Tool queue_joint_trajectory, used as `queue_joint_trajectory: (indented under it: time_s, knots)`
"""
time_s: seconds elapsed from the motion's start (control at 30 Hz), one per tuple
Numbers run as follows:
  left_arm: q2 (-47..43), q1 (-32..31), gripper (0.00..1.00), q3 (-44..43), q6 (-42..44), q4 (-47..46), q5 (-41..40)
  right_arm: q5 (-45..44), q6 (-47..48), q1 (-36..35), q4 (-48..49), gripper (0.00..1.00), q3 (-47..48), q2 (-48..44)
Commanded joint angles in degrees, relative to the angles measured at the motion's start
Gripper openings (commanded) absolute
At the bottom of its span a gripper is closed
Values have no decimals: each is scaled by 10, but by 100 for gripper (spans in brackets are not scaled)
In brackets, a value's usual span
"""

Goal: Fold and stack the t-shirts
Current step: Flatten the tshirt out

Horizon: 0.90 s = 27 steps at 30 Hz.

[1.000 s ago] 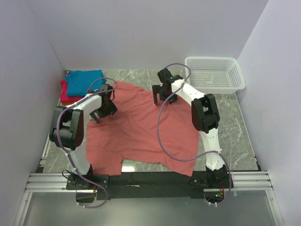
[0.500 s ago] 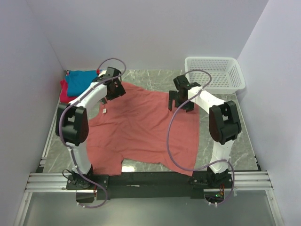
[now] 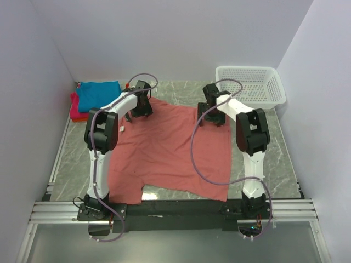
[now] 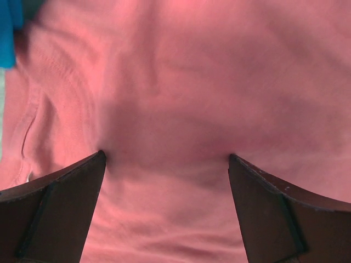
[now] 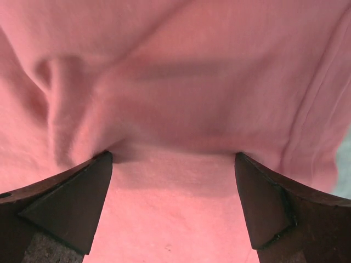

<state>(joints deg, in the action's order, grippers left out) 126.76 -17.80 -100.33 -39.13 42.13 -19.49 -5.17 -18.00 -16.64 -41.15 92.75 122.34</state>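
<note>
A salmon-red t-shirt [image 3: 164, 148] lies spread flat across the middle of the table. My left gripper [image 3: 141, 107] is open, pressed down on the shirt's far left corner; in the left wrist view the cloth [image 4: 181, 98] fills the space between the wide-apart fingers [image 4: 60, 203]. My right gripper [image 3: 213, 115] is open too, its tips down on the shirt's far right edge, and the right wrist view shows creased cloth [image 5: 175, 98] between its fingers [image 5: 274, 203]. A teal-blue t-shirt [image 3: 97, 94] lies folded on a magenta-pink one [image 3: 77, 112] at the far left.
A white mesh basket [image 3: 249, 86] stands at the far right corner. White walls close in the left, back and right sides. The marble tabletop [image 3: 263, 153] shows to the right of the shirt. A small white tag [image 3: 122, 129] lies by the shirt's left edge.
Both arms have moved over the shirt: the left gripper from the shirt's left-middle to its far left corner, the right gripper out to the far right edge. Both have stayed open.
</note>
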Motion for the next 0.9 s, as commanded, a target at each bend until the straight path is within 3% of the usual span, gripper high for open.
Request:
queue_joint_trajectory:
  time_s: [0.0,0.37,0.47,0.7,0.87]
  knots:
    - [32,7,99,-57,9,17,-6,-12,27,-3,-36,97,80,54]
    - [112,53,99,-157,3,16,57,2,94,6,-147,96,369,200]
    - [140,54,99,-195,9,16,74,9,98,13,-150,96,412,221]
    - [188,59,99,-281,11,26,105,34,118,15,-89,96,401,185]
    - [128,59,99,-290,22,16,115,37,120,14,-70,96,372,126]
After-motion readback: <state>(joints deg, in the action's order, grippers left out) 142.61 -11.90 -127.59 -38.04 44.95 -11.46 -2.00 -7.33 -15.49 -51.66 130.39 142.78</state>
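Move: The t-shirt lies spread under both of my open hands, its middle about 14 cm back and 16 cm right of my left hand, and some 10 cm back and 19 cm left of my right. From my left hand, the white tag is roughly 8 cm left and 8 cm back, and the blue stack some 20 cm left and 12 cm ahead. The basket stands about 20 cm right and 19 cm ahead of my right hand. With my wide-open fingertips on the cloth, I push the t-shirt forward with both hands, staying low, about 10 cm each, towards the back wall. My left hand bows slightly left and comes back. My right slides past the basket's left side, drifting a little left and turning some 10 degrees counter-clockwise, slows early and finally rises a couple of centimetres. ##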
